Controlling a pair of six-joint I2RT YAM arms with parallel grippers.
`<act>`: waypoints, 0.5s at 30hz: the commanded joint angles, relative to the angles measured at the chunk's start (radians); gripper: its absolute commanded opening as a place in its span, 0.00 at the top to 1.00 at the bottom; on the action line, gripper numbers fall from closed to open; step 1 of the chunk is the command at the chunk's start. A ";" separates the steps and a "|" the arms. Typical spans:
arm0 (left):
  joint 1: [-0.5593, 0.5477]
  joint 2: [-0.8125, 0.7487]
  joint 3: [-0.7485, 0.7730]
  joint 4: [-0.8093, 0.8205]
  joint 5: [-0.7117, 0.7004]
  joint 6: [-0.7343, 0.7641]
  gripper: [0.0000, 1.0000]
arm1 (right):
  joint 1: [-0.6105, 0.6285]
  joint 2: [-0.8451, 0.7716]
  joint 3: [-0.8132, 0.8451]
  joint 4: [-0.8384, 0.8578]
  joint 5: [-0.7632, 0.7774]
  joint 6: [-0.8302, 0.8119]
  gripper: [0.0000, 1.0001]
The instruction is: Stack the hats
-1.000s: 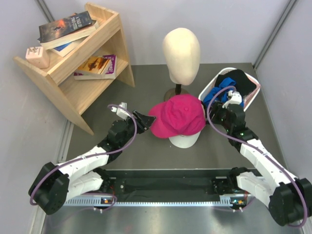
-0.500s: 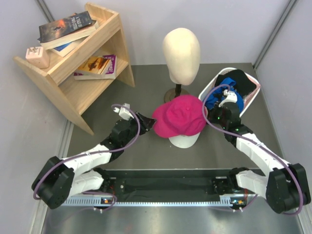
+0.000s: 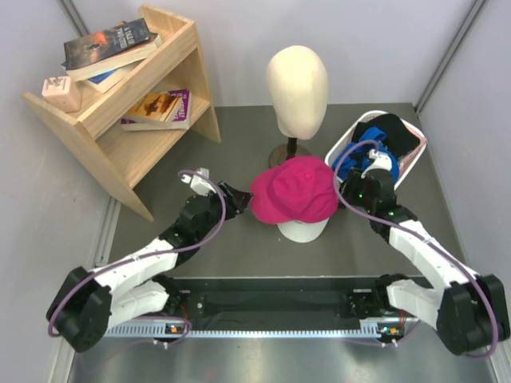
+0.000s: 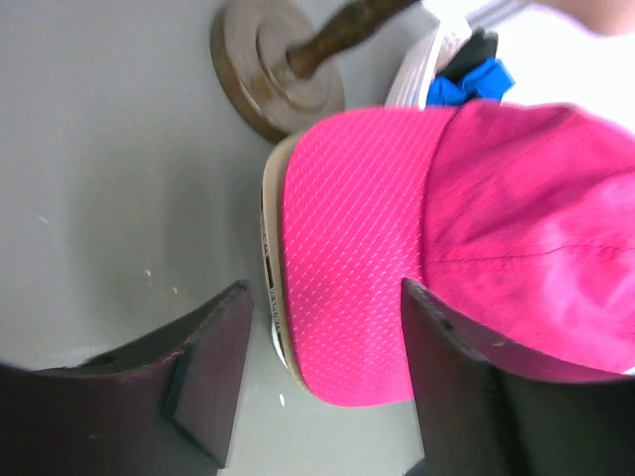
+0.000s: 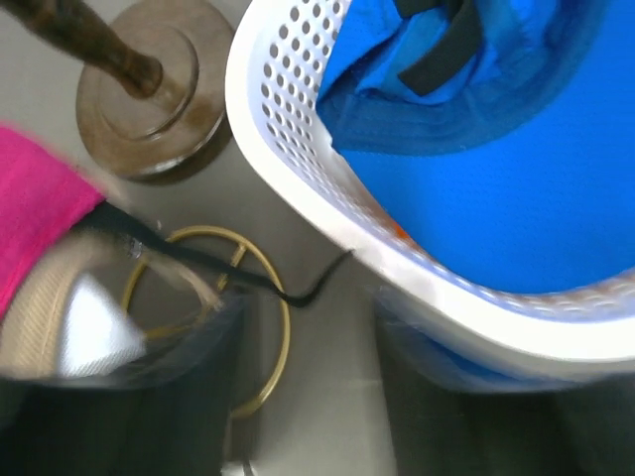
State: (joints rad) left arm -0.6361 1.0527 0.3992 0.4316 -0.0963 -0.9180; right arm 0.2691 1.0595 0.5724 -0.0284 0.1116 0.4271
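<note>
A magenta hat (image 3: 294, 190) lies on top of a white hat (image 3: 302, 231) at mid-table. In the left wrist view a tan brim edge (image 4: 270, 248) shows under the magenta hat (image 4: 446, 228). My left gripper (image 3: 238, 196) is at the magenta brim's left end and stands open (image 4: 327, 387), the brim tip reaching between its jaws. My right gripper (image 3: 358, 167) hangs between the stack and the white basket (image 3: 342, 144). It is open (image 5: 303, 397), blurred, with the table and part of a gold wire ring showing between its jaws. A blue hat (image 5: 516, 149) and a black hat (image 3: 395, 132) lie in the basket.
The cream mannequin head (image 3: 297, 88) stands behind the stack on a round brown base (image 5: 154, 89). A gold wire ring (image 5: 268, 327) lies on the table beside the basket rim (image 5: 298, 149). A wooden shelf with books (image 3: 128, 96) fills the back left.
The magenta hat has shifted slightly to the right on the stack. My right gripper has moved down a little. The left gripper has barely moved.
</note>
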 commanded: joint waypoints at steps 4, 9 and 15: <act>0.006 -0.204 0.084 -0.223 -0.167 0.122 0.13 | -0.013 -0.202 0.121 -0.177 0.033 -0.024 0.23; 0.007 -0.281 0.110 -0.329 -0.217 0.180 0.02 | -0.014 -0.320 0.173 -0.274 0.062 -0.031 0.14; 0.009 -0.322 0.125 -0.409 -0.250 0.225 0.02 | -0.134 -0.233 0.286 -0.298 0.116 -0.126 0.09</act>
State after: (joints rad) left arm -0.6323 0.7521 0.4820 0.1032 -0.3012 -0.7536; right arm 0.2317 0.7521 0.7574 -0.3012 0.1833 0.3779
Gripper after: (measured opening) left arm 0.983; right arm 0.907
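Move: Left hand: the pink hat's middle is roughly 13 cm to its right, about 1 cm ahead and 2 cm lower; the round wooden base is some 11 cm ahead, 12 cm right and 14 cm below. Right hand, beside the pink hat's strap: the blue hat in the basket lies about 8 cm ahead, 7 cm right and 6 cm lower; the pink hat's middle about 13 cm left, level ahead and 1 cm higher; the black hat some 14 cm ahead, 13 cm right, 5 cm below. The right fingers come clear of the pink hat's strap, spreading wide as the hand climbs about 12 cm with a smaller drift back and right, its tips tilting up. The left hand backs off the brim, up and leftward by 5 to 6 cm each, opening fully and turning some 10 degrees counter-clockwise. ##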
